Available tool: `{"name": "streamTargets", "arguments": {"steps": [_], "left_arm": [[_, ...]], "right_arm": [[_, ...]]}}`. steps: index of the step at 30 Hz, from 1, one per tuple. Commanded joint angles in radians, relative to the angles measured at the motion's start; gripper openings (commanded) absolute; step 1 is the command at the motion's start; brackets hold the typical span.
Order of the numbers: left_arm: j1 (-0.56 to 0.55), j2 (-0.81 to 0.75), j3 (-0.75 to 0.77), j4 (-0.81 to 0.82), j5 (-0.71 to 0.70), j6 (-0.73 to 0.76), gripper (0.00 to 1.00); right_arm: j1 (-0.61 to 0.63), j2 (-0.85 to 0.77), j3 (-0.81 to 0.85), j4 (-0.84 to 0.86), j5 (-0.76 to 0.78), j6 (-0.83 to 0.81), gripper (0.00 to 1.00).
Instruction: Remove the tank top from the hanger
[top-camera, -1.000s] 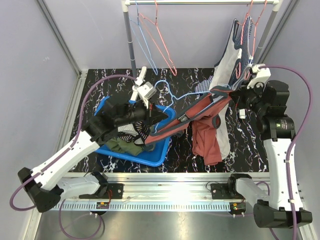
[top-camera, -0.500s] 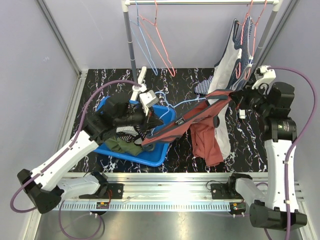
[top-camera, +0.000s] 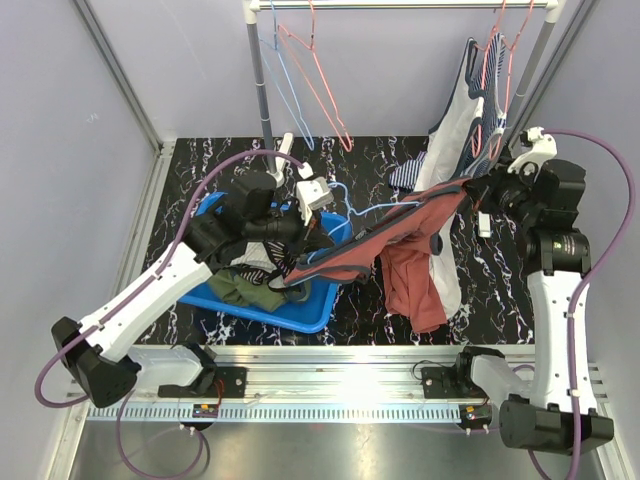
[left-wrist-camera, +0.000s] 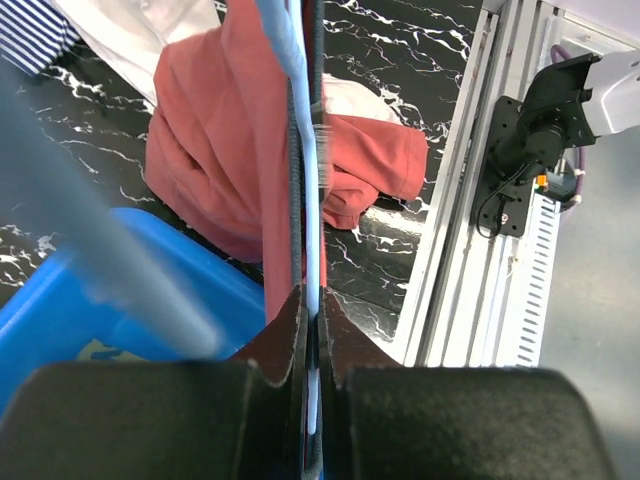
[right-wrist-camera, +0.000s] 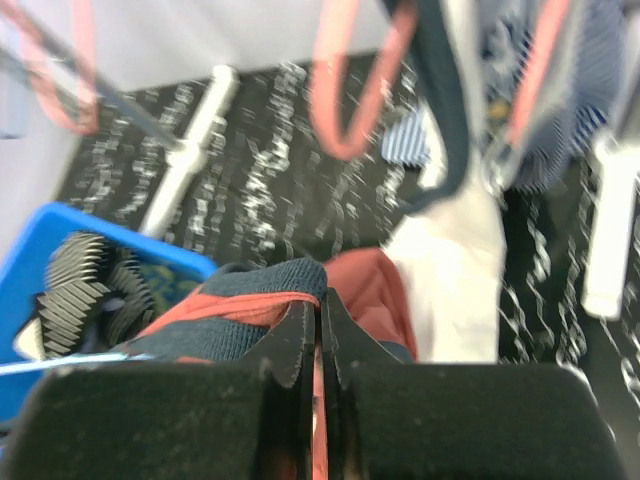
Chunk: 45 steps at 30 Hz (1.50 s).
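Note:
A red tank top (top-camera: 415, 275) with navy trim is stretched between my two grippers above the table, its body drooping to the marble top. In the left wrist view, my left gripper (left-wrist-camera: 312, 300) is shut on the light blue hanger (left-wrist-camera: 300, 100) wire, with a dark strap edge pinched beside it, and the red tank top (left-wrist-camera: 210, 130) hangs beyond. From above, the left gripper (top-camera: 303, 258) is over the blue bin (top-camera: 310, 310), and the hanger (top-camera: 372, 209) wire runs right. My right gripper (top-camera: 478, 190) is shut on the tank top's (right-wrist-camera: 260, 290) navy-edged strap, seen at the right gripper (right-wrist-camera: 320, 305).
The clothes rack pole (top-camera: 262, 90) stands at the back with empty red and blue hangers (top-camera: 310, 90). More garments (top-camera: 470, 110) hang at the back right. The blue bin (right-wrist-camera: 60, 230) holds folded clothes. A metal rail (top-camera: 340, 365) runs along the near edge.
My left wrist has turned and tipped the hanger down over the bin. The right gripper has hardly moved, and the tank top still hangs between them.

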Motion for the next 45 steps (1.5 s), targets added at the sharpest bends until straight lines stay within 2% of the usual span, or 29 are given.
{"name": "streamTargets", "arguments": {"steps": [1, 7, 12, 16, 20, 24, 25, 27, 29, 30, 31, 34, 35, 36, 37, 39, 40, 42, 44, 45], "left_arm": [[0.007, -0.059, 0.01, -0.102, 0.023, 0.051, 0.0], [0.007, -0.137, -0.036, -0.116, 0.029, 0.129, 0.0], [0.016, -0.178, -0.047, -0.11, -0.009, 0.151, 0.0], [0.032, -0.221, -0.067, -0.091, -0.065, 0.158, 0.0], [0.042, -0.254, -0.095, -0.013, -0.066, 0.141, 0.0], [0.044, -0.248, -0.115, 0.009, 0.004, 0.152, 0.0], [0.044, -0.237, -0.11, 0.002, 0.009, 0.161, 0.0], [0.044, -0.208, -0.096, -0.036, 0.001, 0.164, 0.0], [0.044, -0.205, -0.082, -0.018, -0.009, 0.143, 0.0], [0.044, -0.212, -0.082, 0.007, -0.014, 0.128, 0.0], [0.044, -0.215, -0.09, 0.039, -0.017, 0.08, 0.0], [0.044, -0.188, -0.128, 0.244, 0.003, -0.082, 0.0], [0.042, -0.17, -0.134, 0.353, 0.032, -0.146, 0.0], [0.042, -0.148, -0.133, 0.393, 0.044, -0.193, 0.0], [0.041, -0.086, -0.115, 0.422, 0.053, -0.264, 0.0], [0.03, -0.022, -0.067, 0.423, 0.053, -0.287, 0.0], [0.023, 0.005, -0.009, 0.404, 0.046, -0.278, 0.0], [0.009, 0.084, 0.054, 0.316, 0.046, -0.253, 0.0], [-0.004, 0.137, 0.125, 0.227, 0.04, -0.209, 0.0], [-0.005, 0.148, 0.141, 0.2, 0.035, -0.195, 0.0]], "right_arm": [[-0.022, 0.037, 0.04, 0.006, 0.338, -0.047, 0.0], [-0.046, 0.061, -0.02, -0.023, 0.394, -0.078, 0.0], [-0.075, 0.084, -0.048, -0.04, 0.351, -0.094, 0.0], [-0.107, 0.104, -0.016, -0.094, 0.172, -0.136, 0.0], [-0.107, 0.101, -0.029, -0.115, 0.112, -0.179, 0.0], [-0.106, 0.088, -0.015, -0.148, -0.135, -0.229, 0.0], [-0.107, 0.065, -0.014, -0.137, -0.235, -0.221, 0.0], [-0.106, 0.039, -0.028, -0.076, -0.307, -0.212, 0.0], [-0.106, 0.021, -0.049, -0.065, -0.342, -0.237, 0.01], [-0.106, 0.037, -0.058, -0.082, -0.332, -0.253, 0.06], [-0.106, 0.049, -0.061, -0.101, -0.324, -0.27, 0.07], [-0.106, 0.096, -0.074, -0.201, -0.313, -0.376, 0.1], [-0.107, 0.1, -0.08, -0.218, -0.301, -0.397, 0.1], [-0.107, 0.094, -0.093, -0.22, -0.281, -0.411, 0.06], [-0.107, 0.088, -0.098, -0.223, -0.275, -0.429, 0.06], [-0.107, 0.055, -0.12, -0.241, -0.276, -0.506, 0.07], [-0.107, 0.043, -0.129, -0.247, -0.275, -0.538, 0.09], [-0.107, 0.026, -0.141, -0.293, -0.273, -0.635, 0.25], [-0.107, 0.015, -0.129, -0.383, -0.302, -0.746, 0.49], [-0.106, 0.008, -0.114, -0.41, -0.331, -0.777, 0.53]]}}
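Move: The left hand already grips the blue hanger and the right hand the far end of the red tank top stretched between them. The tank top's middle lies about 11 cm right and 3 cm ahead of the left hand, slightly below it; from the right hand it is some 19 cm left, 7 cm back and 7 cm below. Red folds lie on the table roughly 17 cm right, 6 cm ahead and 27 cm below the left hand; the blue box, about 14 cm left and 11 cm ahead of that hand. Right hand sinks about 12 cm, releasing the tank top; left, keeping the hanger, draws left, then swings forward-right. ##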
